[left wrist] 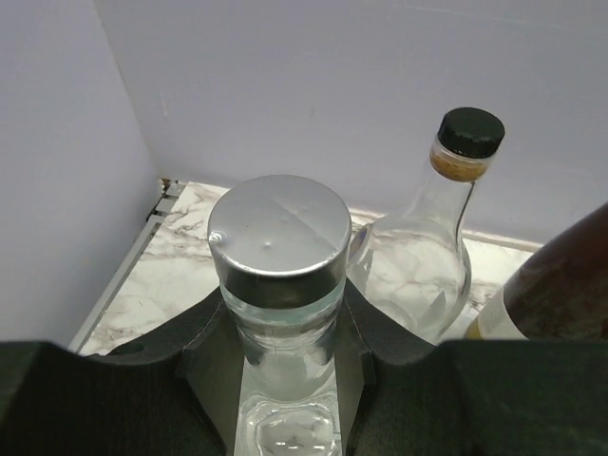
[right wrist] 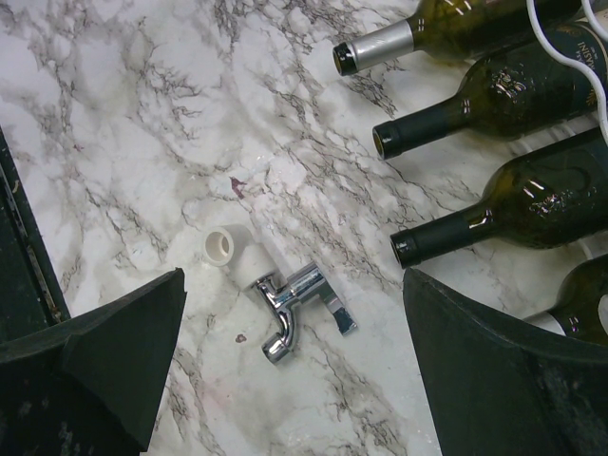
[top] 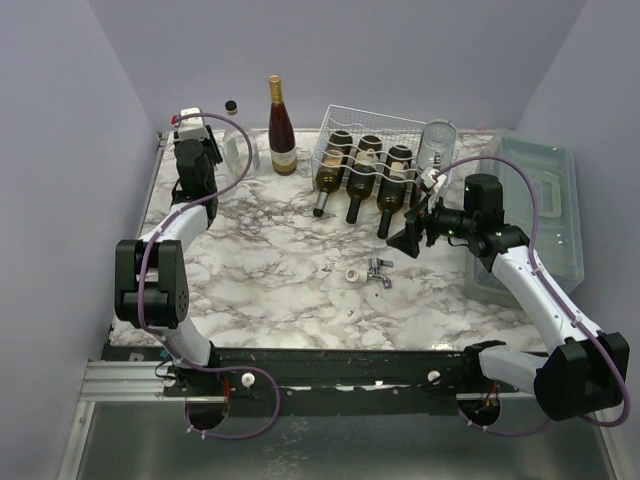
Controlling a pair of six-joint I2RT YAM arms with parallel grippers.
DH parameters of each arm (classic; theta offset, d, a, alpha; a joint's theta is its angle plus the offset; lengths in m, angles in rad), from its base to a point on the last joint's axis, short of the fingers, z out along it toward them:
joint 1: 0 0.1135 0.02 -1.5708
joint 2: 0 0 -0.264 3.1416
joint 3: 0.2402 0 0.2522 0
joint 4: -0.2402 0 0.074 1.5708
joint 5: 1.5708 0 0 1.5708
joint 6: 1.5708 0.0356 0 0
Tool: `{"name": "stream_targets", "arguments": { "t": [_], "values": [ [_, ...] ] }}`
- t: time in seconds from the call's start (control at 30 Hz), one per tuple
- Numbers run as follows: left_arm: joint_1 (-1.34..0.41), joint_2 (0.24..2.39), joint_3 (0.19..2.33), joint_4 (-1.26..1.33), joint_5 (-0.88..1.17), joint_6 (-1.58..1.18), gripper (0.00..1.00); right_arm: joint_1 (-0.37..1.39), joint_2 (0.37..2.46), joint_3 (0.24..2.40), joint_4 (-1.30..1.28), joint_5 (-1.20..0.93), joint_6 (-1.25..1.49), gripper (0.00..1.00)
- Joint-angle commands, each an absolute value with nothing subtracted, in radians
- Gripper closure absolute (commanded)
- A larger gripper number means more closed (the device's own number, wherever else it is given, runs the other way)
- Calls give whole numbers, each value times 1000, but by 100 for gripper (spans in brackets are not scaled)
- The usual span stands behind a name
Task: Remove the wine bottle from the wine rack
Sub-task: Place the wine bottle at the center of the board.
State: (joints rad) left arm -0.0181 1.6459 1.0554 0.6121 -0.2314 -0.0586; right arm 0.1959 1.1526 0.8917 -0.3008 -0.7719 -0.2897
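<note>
The white wire wine rack stands at the back of the marble table. Dark wine bottles lie in its cradles, necks toward me. A clear glass vessel rests at the rack's right end. In the far left corner my left gripper is shut on the neck of an upright clear glass bottle with a silver cap. My right gripper hangs open above the table, just in front of the bottle necks, holding nothing.
A black-capped clear bottle and an upright red wine bottle stand beside the left gripper, close to the back wall. A chrome tap with a white fitting lies mid-table. A translucent grey-green bin fills the right side.
</note>
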Motion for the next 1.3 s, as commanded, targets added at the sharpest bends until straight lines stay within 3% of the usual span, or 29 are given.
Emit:
{"name": "stream_targets", "arguments": {
  "t": [0.0, 0.93, 1.07, 1.17, 1.23, 1.27],
  "values": [
    [23, 1659, 1177, 826, -254, -29, 100, 192, 1142, 889, -319, -779, -311, 0],
    [74, 1943, 1372, 876, -238, -41, 100, 192, 1174, 908, -348, -779, -337, 0],
    [74, 1951, 1362, 876, -226, -49, 95, 191, 1178, 910, -352, -778, -338, 0],
    [74, 1948, 1347, 876, -220, -55, 85, 191, 1177, 911, -351, -775, -339, 0],
    [74, 1943, 1329, 876, -218, -59, 75, 192, 1176, 910, -351, -772, -340, 0],
    [74, 1938, 1322, 876, -218, -62, 64, 192, 1175, 909, -350, -770, -341, 0]
  ]
}}
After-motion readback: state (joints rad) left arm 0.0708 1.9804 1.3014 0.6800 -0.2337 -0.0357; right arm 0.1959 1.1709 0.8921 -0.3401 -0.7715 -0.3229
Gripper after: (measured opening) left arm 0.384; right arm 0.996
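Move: The left hand already has the silver-capped clear bottle by its neck, hanging a few centimetres above the board. The empty standing spot at the board's far left lies about 7 cm ahead, 5 cm to the left and some 28 cm below. A dark-capped clear bottle stands about 9 cm ahead and 9 cm right of the hand, the red bottle at the same depth but 19 cm right. From the right hand the spot is roughly 30 cm ahead, 53 cm left. Forward and to the left at first, the left hand carries the upright silver-capped bottle on towards the far left corner, passing to the left of the dark-capped one, about 7 cm out and 5 cm across. The leftward drift then ends and the hand sinks, about 5 cm in all, easing to a stop over the empty spot. The wrist swings some 5 degrees counter-clockwise and the fingers keep their hold on the neck. ##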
